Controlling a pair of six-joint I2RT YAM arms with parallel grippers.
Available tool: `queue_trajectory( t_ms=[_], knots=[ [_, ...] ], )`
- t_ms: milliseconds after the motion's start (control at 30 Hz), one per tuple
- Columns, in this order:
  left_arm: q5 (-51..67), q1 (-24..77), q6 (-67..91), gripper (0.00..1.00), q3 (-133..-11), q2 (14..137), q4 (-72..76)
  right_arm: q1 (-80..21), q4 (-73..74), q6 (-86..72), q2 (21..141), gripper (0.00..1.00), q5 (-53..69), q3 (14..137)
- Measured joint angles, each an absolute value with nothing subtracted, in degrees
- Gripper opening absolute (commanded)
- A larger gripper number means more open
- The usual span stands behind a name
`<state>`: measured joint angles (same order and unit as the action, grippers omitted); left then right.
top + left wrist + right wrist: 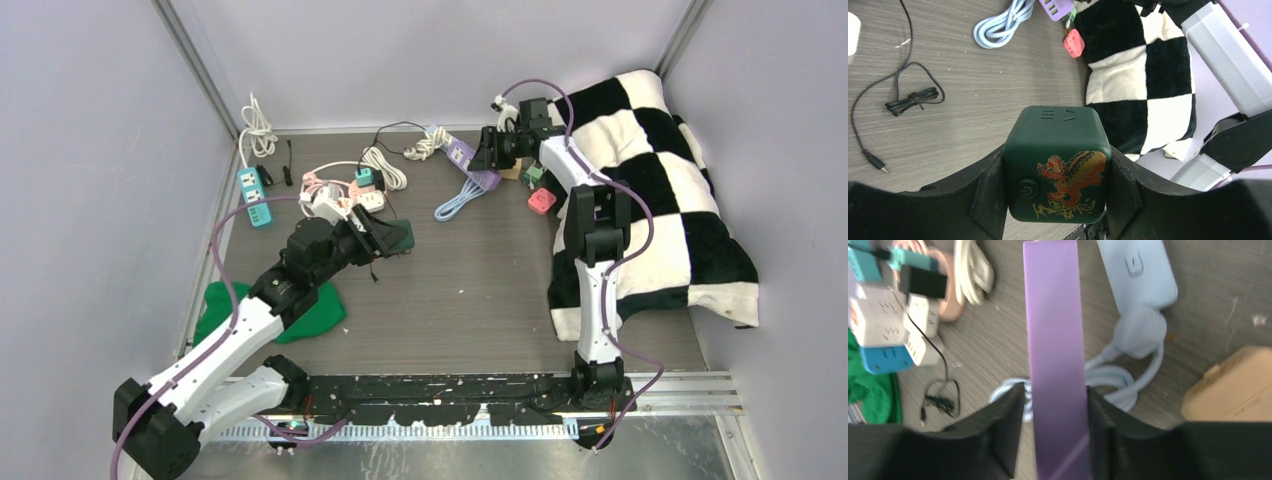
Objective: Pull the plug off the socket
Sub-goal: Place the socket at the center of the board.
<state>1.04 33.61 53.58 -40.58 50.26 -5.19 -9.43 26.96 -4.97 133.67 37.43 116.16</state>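
A dark green cube socket (1057, 165) with a gold and red dragon print and a power button sits between my left gripper's (1057, 200) jaws, which are shut on its sides above the table (470, 290). No plug shows on its visible faces. At the back, my right gripper (1055, 395) straddles a purple power strip (1053, 330) standing on its edge. The right finger touches it and a thin gap shows at the left fingertip. From the top view, a white cord (425, 147) lies against the far end of the purple strip (466, 158).
A checkered blanket (660, 200) covers the right side, with a pink cube (541, 201) at its edge. A light blue strip (1138, 270) and its coiled cable lie under the right gripper, beside a tan block (1233, 385). White, pink and teal sockets (345, 195), a loose black cable (913, 97) and a green cloth (300, 310) lie left.
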Motion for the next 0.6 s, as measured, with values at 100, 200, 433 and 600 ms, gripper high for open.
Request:
queue_trajectory(
  t_ms=[100,200,433,600],
  knots=[
    [3.62,33.61,53.54,0.00,-40.60,54.06,-2.61,-9.32,31.55,-1.63,133.80,0.83,36.80,115.37],
    [6.17,33.61,53.52,0.00,-41.01,57.49,-0.56,-9.56,34.72,1.58,133.60,0.88,35.75,115.15],
    [11.05,33.61,55.44,0.00,-41.34,62.89,6.83,-9.34,42.61,11.86,123.87,1.00,33.08,111.00],
    [15.73,33.04,58.52,0.00,-41.32,65.34,12.62,-9.06,45.52,24.97,105.14,1.00,34.59,99.20]
  ],
)
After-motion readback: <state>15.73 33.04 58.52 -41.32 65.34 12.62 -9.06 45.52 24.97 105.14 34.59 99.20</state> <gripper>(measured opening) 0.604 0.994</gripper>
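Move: Just under the right hand, about 2 cm back, 1 cm left and 5 cm down, is the spot where the purple power strip it holds will lie. From that hand, the light blue strip is roughly 7 cm ahead and 5 left, the orange cube 3 ahead and 5 right, and the red plug 5 back and 11 right. The left hand holds the green socket; the clear board centre lies some 10 cm right, 4 ahead and 19 below, and the black cable bundle about 9 ahead. Lowering the purple strip a last 2–3 cm while easing back, the right hand opens wide and lets go, then pulls back and up some 10 cm each way, drifting right, tilting upward and turning counter-clockwise. The left hand keeps its grip on the green socket and carries it about 6 cm right towards the board centre, dipping 2 cm before rising again and swinging some 15 degrees clockwise. ##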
